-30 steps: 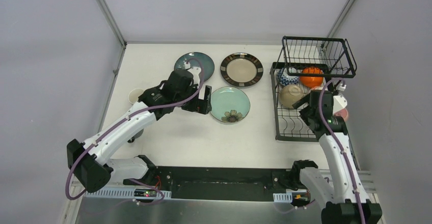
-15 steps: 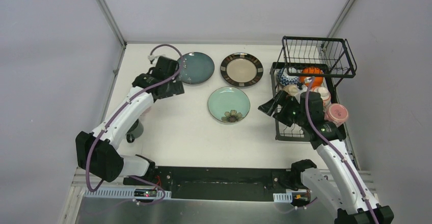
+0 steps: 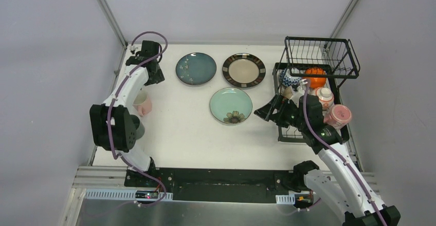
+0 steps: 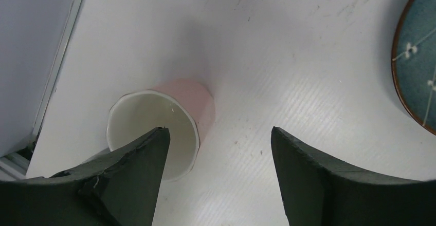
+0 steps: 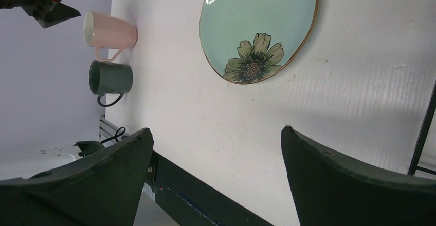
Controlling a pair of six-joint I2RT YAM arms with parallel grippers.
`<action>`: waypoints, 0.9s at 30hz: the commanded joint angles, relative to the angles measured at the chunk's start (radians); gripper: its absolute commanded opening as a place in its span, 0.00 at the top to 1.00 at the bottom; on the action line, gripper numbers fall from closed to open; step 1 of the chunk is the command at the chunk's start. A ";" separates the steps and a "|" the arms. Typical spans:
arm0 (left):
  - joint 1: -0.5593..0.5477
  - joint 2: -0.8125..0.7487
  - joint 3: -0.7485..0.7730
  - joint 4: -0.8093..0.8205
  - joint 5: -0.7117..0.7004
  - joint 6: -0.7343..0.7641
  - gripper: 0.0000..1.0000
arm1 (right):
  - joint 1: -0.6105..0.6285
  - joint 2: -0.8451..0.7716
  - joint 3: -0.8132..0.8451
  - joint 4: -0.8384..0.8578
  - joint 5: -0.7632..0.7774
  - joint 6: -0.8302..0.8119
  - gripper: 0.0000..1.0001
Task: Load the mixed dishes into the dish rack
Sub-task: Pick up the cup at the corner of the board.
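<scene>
A pink cup [image 4: 169,117] stands upright by the table's left edge, also seen as the pink cup [image 3: 142,104]. My left gripper [image 4: 218,138] hovers just above it, open, its left finger [image 4: 139,174] over the cup's mouth and nothing between the jaws. The teal plate [image 3: 196,68], the beige plate [image 3: 243,70] and the mint flower plate [image 3: 231,105] lie flat on the table. My right gripper [image 3: 267,110] is open and empty between the mint plate [image 5: 259,28] and the dish rack [image 3: 282,128]. The rack holds an orange bowl [image 3: 314,76], a patterned bowl [image 3: 324,96] and another pink cup [image 3: 339,115].
A dark green mug [image 3: 136,128] stands just in front of the pink cup, near the left arm's base. The rack's raised basket [image 3: 321,56] overhangs its far end. Walls close in the table on the left, back and right.
My left arm swung from beside the mint plate to the far left, above the pink cup, its jaws narrowing a little. My right arm drew out of the rack leftward over the table.
</scene>
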 commanded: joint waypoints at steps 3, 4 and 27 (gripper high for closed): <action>0.083 0.050 0.032 -0.017 0.047 -0.063 0.23 | 0.004 -0.045 0.003 0.046 0.005 -0.028 0.04; 0.097 0.061 0.034 -0.017 0.057 -0.083 0.23 | 0.005 -0.046 0.003 0.045 0.010 -0.030 0.04; 0.195 0.024 0.036 0.070 0.479 -0.177 1.00 | 0.005 0.056 0.056 0.005 0.105 0.001 0.01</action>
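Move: The pink cup that my empty left hand is going for stands about 6 cm to its left and 4 cm back, its middle some 11 cm below. The green mug is behind the cup, about 15 cm back and 8 cm left of the hand. The blue plate lies roughly 15 cm ahead and 19 cm to the right. From my right hand the cup is about 57 cm left, 12 cm ahead and 14 cm below. I sink my left hand nearly 7 cm while carrying it about 5 cm left to the pink cup's rim, rolling so its left side dips some 20 degrees. Near the bottom I swing back right and close the half-closed fingers over the front-right wall, one inside and one outside; with the wall pinched I ease up about 1 cm, still drawing right. ##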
